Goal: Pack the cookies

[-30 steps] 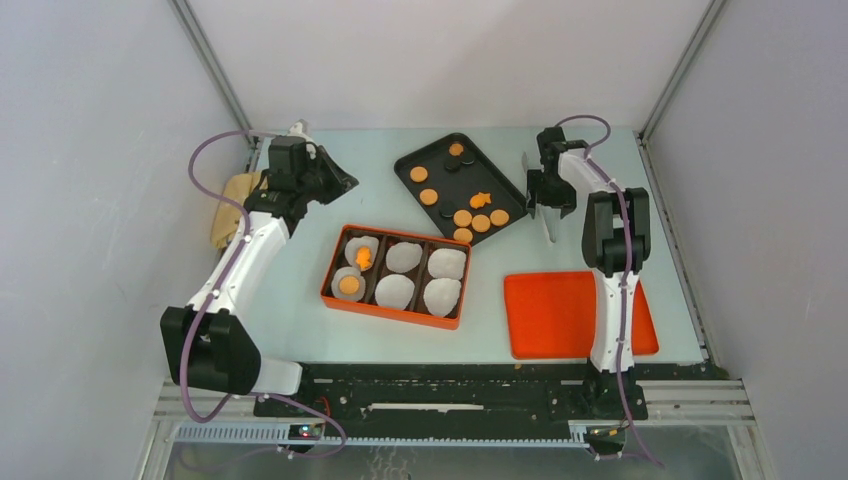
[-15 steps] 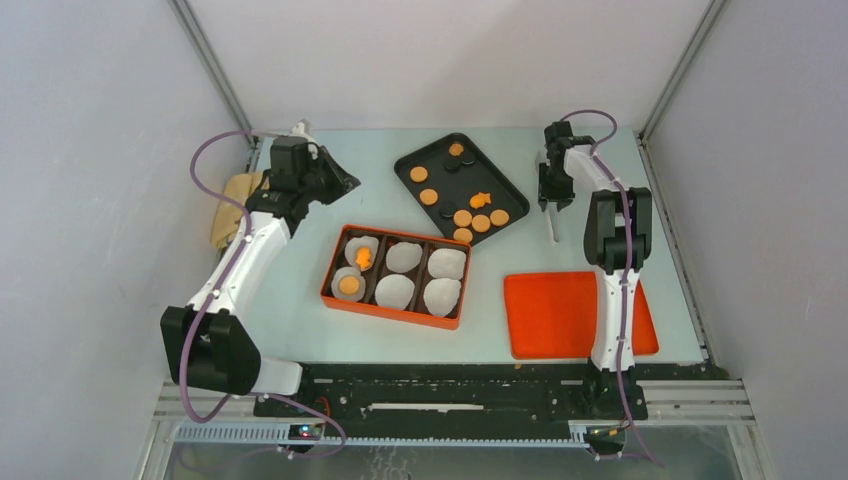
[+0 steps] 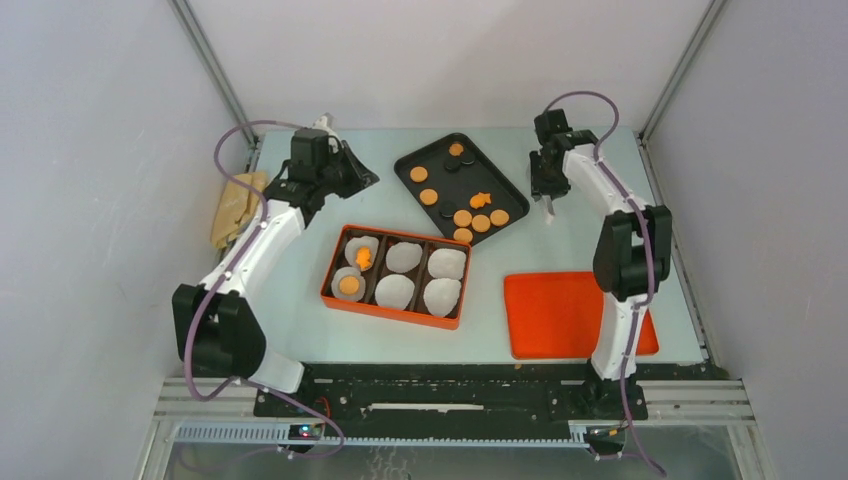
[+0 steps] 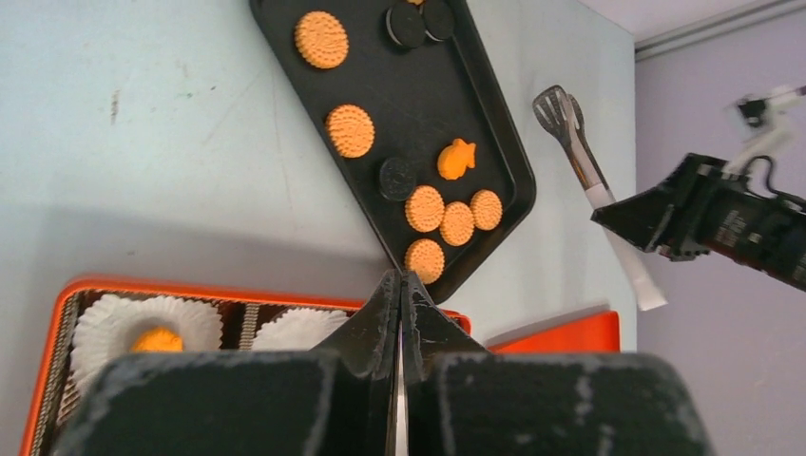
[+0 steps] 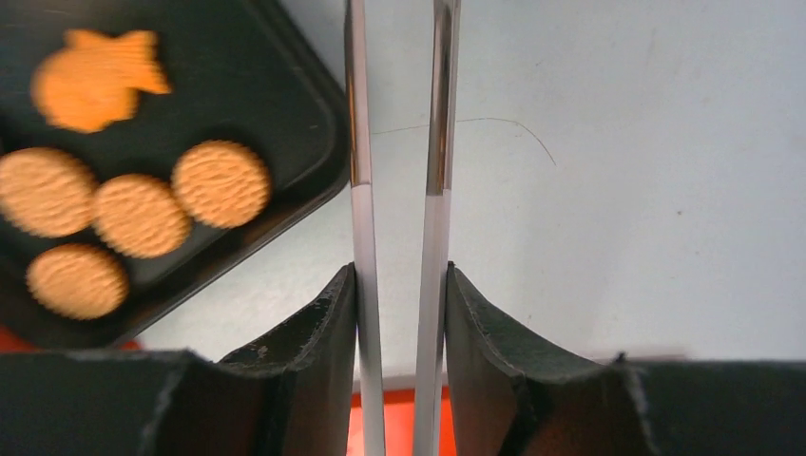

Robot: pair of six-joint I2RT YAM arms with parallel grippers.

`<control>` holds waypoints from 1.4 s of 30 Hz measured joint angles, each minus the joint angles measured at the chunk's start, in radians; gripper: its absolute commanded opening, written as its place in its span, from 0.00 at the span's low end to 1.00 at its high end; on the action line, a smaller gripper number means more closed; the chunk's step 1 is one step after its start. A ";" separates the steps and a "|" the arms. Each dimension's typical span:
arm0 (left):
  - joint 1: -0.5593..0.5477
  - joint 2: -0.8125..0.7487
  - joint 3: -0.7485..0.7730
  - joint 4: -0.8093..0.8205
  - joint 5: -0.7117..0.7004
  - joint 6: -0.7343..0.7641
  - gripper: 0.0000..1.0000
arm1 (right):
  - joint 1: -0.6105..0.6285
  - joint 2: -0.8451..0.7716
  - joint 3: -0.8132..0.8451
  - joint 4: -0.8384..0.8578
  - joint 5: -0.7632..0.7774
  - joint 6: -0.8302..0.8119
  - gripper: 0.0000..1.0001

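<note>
Several cookies [image 3: 462,217] lie on a black tray [image 3: 455,185] at the back: round orange ones, dark ones and a fish shape [image 4: 455,159]. An orange box [image 3: 390,310] holds white paper liners; a fish cookie [image 3: 363,258] and a round cookie [image 3: 349,285] sit in its two left cups. My right gripper [image 3: 548,192] stands just right of the tray, shut on metal tongs [image 5: 359,142], both tong arms pressed between its fingers [image 5: 399,275]. My left gripper [image 3: 365,180] hovers left of the tray, shut with nothing in it [image 4: 399,280].
An orange lid [image 3: 565,312] lies flat at the front right. A tan cloth [image 3: 232,205] sits at the table's left edge. Frame posts stand at both back corners.
My right gripper has closed on the tongs and lifted them off the table. The left gripper has swung right, closer to the tray.
</note>
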 measured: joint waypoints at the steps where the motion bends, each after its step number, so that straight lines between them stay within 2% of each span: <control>1: -0.004 0.010 0.010 0.004 0.006 0.000 0.04 | 0.014 -0.035 0.000 -0.001 0.005 0.000 0.40; 8: -0.032 0.118 0.153 0.036 0.053 -0.001 0.03 | 0.100 -0.215 0.001 -0.020 0.028 0.000 0.40; 17: -0.069 0.103 0.127 0.058 0.048 0.002 0.04 | 0.233 -0.320 -0.077 -0.019 0.039 -0.011 0.42; 23: -0.068 0.006 0.081 0.037 -0.011 0.029 0.04 | 0.343 -0.273 -0.103 0.034 0.058 -0.011 0.44; 33: -0.064 -0.079 0.052 0.034 -0.045 0.051 0.04 | 0.351 -0.198 -0.138 0.069 0.055 -0.009 0.44; 37: -0.058 -0.079 0.042 0.029 -0.050 0.053 0.04 | 0.385 -0.164 -0.082 0.071 0.065 -0.011 0.45; 42: -0.051 -0.079 0.042 0.026 -0.057 0.053 0.04 | 0.413 -0.048 0.073 0.075 0.079 -0.012 0.45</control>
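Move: The right hand, already holding the tongs, heads for the baking tray. The pair of dark cookies in the tray's far half lies about 17 cm ahead, 18 cm to its left and 8 cm below. The fish cookie is about 6 cm ahead and 13 cm left, and two round cookies sit near the tray's left edge: 7 cm ahead and 26 left, 13 ahead and 28 left. From the left hand the dark pair is roughly 23 cm ahead, 16 cm right and 22 cm below. Keeping its grip on the tongs, the right hand carries them about 18 cm left over the tray, jaws leading towards the dark cookies. It first rises some 11 cm while drawing back 6, then sinks by half and eases forward, turning some 20 degrees counter-clockwise. The empty left hand dips forward and right about 5 cm, comes back and ends 5 cm higher, fingers shut. ##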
